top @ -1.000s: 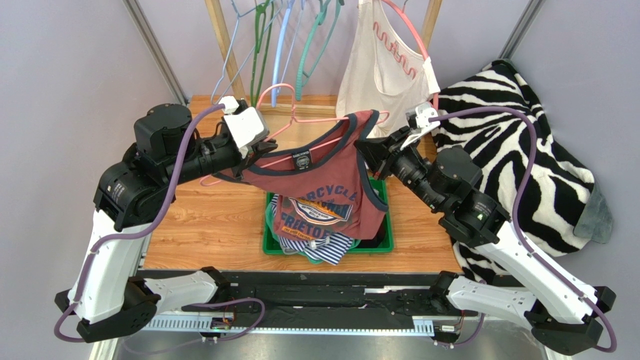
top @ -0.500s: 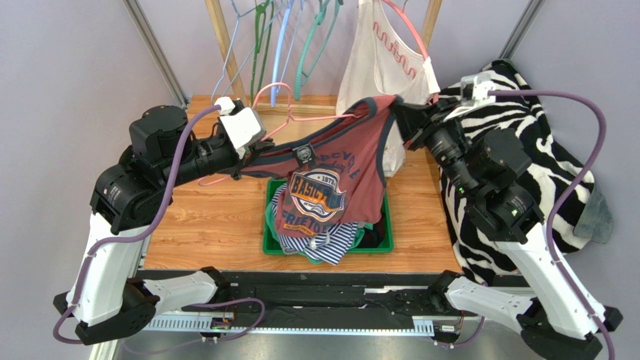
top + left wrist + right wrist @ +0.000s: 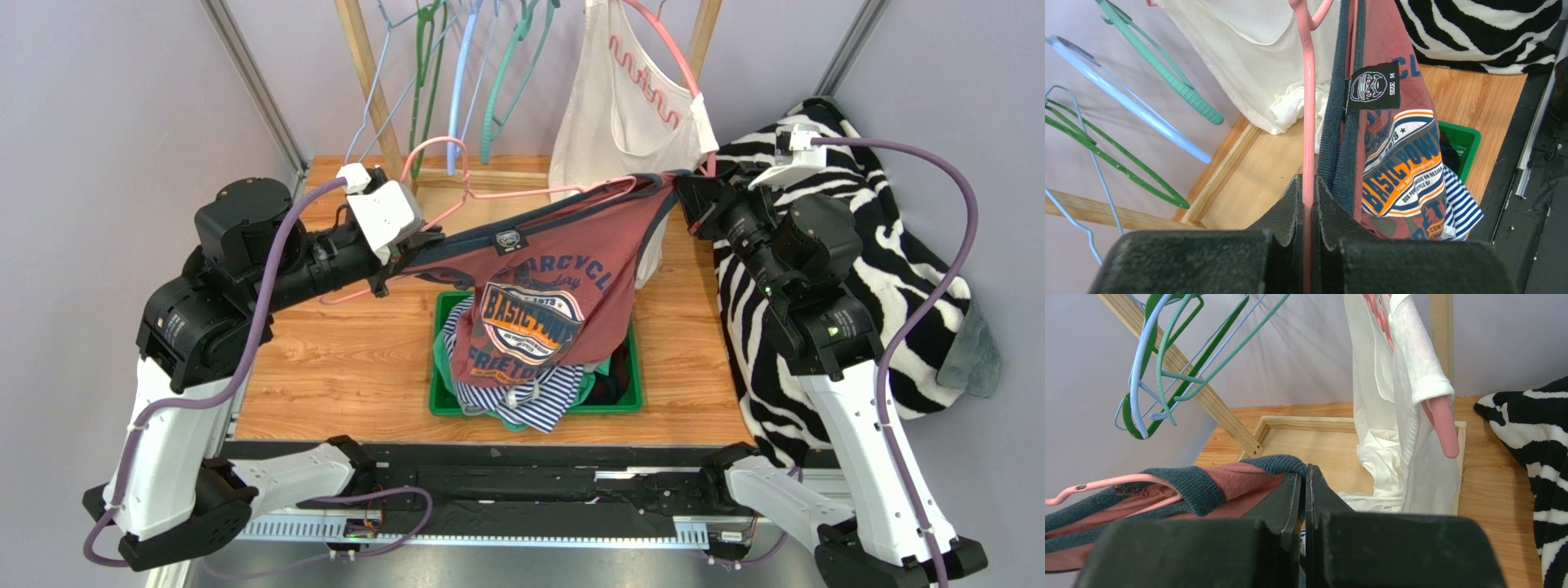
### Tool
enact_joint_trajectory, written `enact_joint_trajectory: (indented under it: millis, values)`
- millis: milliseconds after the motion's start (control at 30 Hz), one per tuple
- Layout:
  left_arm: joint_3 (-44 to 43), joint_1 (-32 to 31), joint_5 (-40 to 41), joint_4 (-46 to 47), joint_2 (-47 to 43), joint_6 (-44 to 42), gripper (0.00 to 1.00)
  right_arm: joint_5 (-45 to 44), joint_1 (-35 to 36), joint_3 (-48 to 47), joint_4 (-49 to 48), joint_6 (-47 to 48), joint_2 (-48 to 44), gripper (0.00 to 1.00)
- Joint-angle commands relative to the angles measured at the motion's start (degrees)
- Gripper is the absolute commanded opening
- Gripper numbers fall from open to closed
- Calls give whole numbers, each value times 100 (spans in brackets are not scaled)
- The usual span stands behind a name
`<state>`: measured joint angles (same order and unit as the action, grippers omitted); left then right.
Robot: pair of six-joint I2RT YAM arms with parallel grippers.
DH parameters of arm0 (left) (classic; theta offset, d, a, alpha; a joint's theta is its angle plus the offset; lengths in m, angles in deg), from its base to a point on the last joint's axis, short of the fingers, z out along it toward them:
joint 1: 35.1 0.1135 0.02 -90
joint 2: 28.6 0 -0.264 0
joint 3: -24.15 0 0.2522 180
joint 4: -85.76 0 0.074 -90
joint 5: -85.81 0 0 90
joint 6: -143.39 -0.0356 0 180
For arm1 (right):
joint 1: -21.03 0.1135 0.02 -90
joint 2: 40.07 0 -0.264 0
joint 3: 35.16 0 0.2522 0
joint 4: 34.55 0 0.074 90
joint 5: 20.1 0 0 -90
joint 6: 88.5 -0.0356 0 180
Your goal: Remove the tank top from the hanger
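Note:
A rust-red tank top [image 3: 546, 288] with dark teal trim and a printed logo hangs stretched between my two grippers, above the green bin. Its left side still lies along the pink hanger [image 3: 491, 194]. My left gripper [image 3: 409, 251] is shut on that hanger's thin bar [image 3: 1309, 122], the fingertips [image 3: 1308, 180] pinching it right beside the teal neckline [image 3: 1333, 141]. My right gripper [image 3: 681, 194] is shut on the teal-edged strap [image 3: 1290, 463], holding it taut to the right; in the right wrist view the hanger's end [image 3: 1112, 481] pokes out under the fabric at the left.
A green bin [image 3: 633, 355] with striped clothes [image 3: 540, 404] sits mid-table under the tank top. A white top [image 3: 620, 104] on another pink hanger and several empty hangers [image 3: 454, 61] hang from the wooden rack behind. Zebra-print fabric [image 3: 859, 245] covers the right side.
My right arm swung up and to the right with the strap, stretching the tank top out sideways along the hanger. The left gripper with the hanger shifted slightly left.

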<state>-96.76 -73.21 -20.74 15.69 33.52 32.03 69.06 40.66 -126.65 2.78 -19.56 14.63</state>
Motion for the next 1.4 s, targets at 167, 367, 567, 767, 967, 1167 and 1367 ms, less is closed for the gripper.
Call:
enact_joint_trajectory:
  millis: [167, 367, 567, 767, 967, 1167, 1367]
  values:
    - [-455, 58, 56, 94, 27, -342, 0, 1321, -399, 872, -168, 180, -389, 0]
    - [-561, 40, -181, 15, 361, -307, 0, 2212, -399, 664, 524, 1595, -846, 42]
    - [-675, 40, -619, -90, 686, -315, 0, 2518, -391, 286, 114, 2334, -1506, 67]
    - [-824, -56, -1366, -625, 924, -517, 0, 3702, -391, -961, 16, 2422, -540, 69]
    - [-1062, -91, -1868, -969, 1029, -649, 0, 4853, -294, -1270, -116, 2598, 57, 68]
    - [-1124, -92, -2036, -1092, 1082, -729, 0, 5525, 153, -1673, 884, 3388, 401, 66]
    - [-1141, -92, -2001, -1101, 1100, -746, 0, 5971, 417, -1929, 1255, 3644, 656, 65]
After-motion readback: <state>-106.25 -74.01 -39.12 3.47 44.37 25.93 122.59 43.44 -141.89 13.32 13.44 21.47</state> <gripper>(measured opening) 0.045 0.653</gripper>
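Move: The right hand pinches the tank top's right shoulder. The green tray it is being drawn off into lies roughly 19 cm left, 9 cm back and 40 cm below it; from the left hand, some 16 cm right, level fore and aft, and as far below. The tank top's body hangs about 20 cm left, 10 cm back and 18 cm below the right hand. The pink hanger's free end is 7 cm left, level with it; the white top hangs some 14 cm ahead, 3 cm left and 8 cm lower. Down about 6 cm and slightly back goes the right hand, opening to let go of the shoulder; it then swings back and well up, and comes left and partly down to the hanger's free end, open, swivelled some 55 degrees counter-clockwise. The left hand keeps its grip on the pink hanger, bringing it right nearly 5 cm, also down and back, turning clockwise. ##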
